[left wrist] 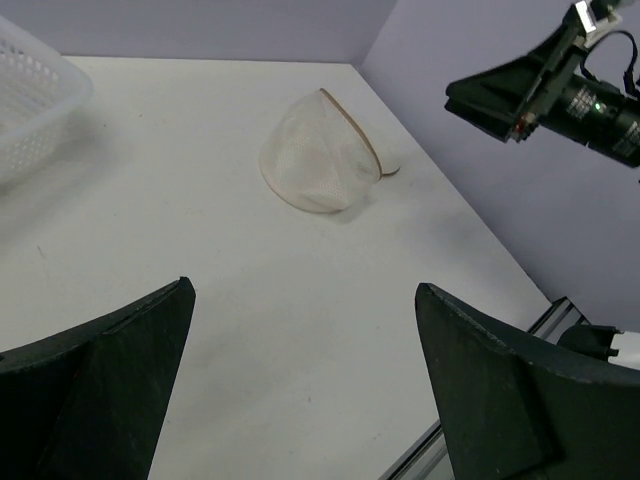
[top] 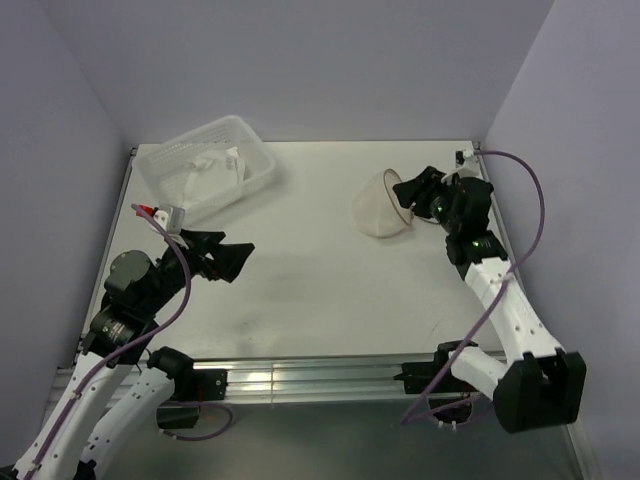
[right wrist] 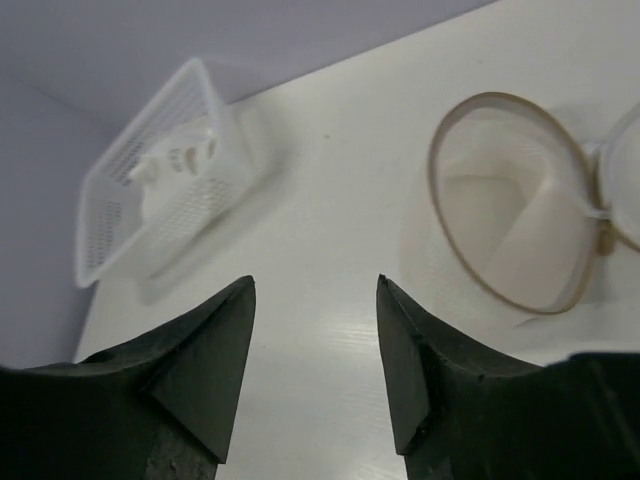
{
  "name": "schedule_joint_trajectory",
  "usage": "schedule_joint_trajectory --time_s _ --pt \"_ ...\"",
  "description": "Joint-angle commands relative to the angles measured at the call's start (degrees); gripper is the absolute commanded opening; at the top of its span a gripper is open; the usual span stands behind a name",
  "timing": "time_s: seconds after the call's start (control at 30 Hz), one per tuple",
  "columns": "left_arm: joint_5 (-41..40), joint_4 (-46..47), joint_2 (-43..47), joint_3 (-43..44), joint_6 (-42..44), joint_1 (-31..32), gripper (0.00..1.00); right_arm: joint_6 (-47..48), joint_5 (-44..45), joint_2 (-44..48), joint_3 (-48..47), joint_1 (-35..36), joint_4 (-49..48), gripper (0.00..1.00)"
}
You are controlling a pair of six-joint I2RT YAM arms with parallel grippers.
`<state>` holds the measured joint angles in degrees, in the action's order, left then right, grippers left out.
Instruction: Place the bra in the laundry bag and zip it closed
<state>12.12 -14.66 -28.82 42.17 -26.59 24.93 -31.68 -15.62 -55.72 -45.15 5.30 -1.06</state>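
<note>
The laundry bag (top: 378,207) lies on its side at the back right of the table, a white mesh pouch with a tan rim. Its mouth (right wrist: 505,200) gapes open toward my right gripper (right wrist: 315,285), and its round lid (right wrist: 625,170) hangs to the right. That gripper (top: 408,188) hovers just right of the bag, open and holding nothing. A crumpled white garment, apparently the bra (top: 215,172), lies in the perforated basket (top: 165,160). My left gripper (top: 226,258) is open wide over the table's left side, with only bare table between its fingers (left wrist: 100,380).
The white plastic basket (right wrist: 105,215) stands at the back left corner. Purple walls close the table on the left, back and right. A metal rail (top: 300,380) runs along the near edge. My right arm's cable (top: 535,215) loops beside the right wall.
</note>
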Motion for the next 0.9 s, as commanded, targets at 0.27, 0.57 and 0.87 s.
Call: schedule_joint_trajectory --time_s 0.27,0.57,0.87 --pt "-0.96 -0.11 1.75 -0.69 2.68 -0.23 0.99 10.67 11.22 -28.2 -18.13 1.91 7.47 0.55" --pt "-0.25 -0.11 1.57 -0.6 2.86 -0.23 0.99 13.75 5.78 -39.73 -22.19 4.62 8.19 0.29" --pt "-0.17 0.07 0.78 -0.69 2.51 -0.76 0.99 12.27 2.36 -34.37 -16.12 16.84 3.35 0.0"
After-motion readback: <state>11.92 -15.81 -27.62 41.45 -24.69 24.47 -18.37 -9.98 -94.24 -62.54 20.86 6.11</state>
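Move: Ahead and below the right hand, the laundry bag stands about 9 cm farther out, dead in line sideways, its middle some 20 cm down, with the zipped rim at its right and higher. The bag's flap lies about 12 cm right of the right hand and 8 cm ahead; the basket is roughly 53 cm left and 19 cm ahead. From the left hand the bag is around 22 cm forward and 38 cm right. Diving forward about 10 cm and down some 16 cm, the right hand tips its fingers down roughly 25 degrees onto the bag's zipper rim. Near the bottom the part-open fingers close, and the hand swings left about 11 cm while drawing back some 5 cm, turning counter-clockwise and ending with the rim's edge pinched at the tips. ##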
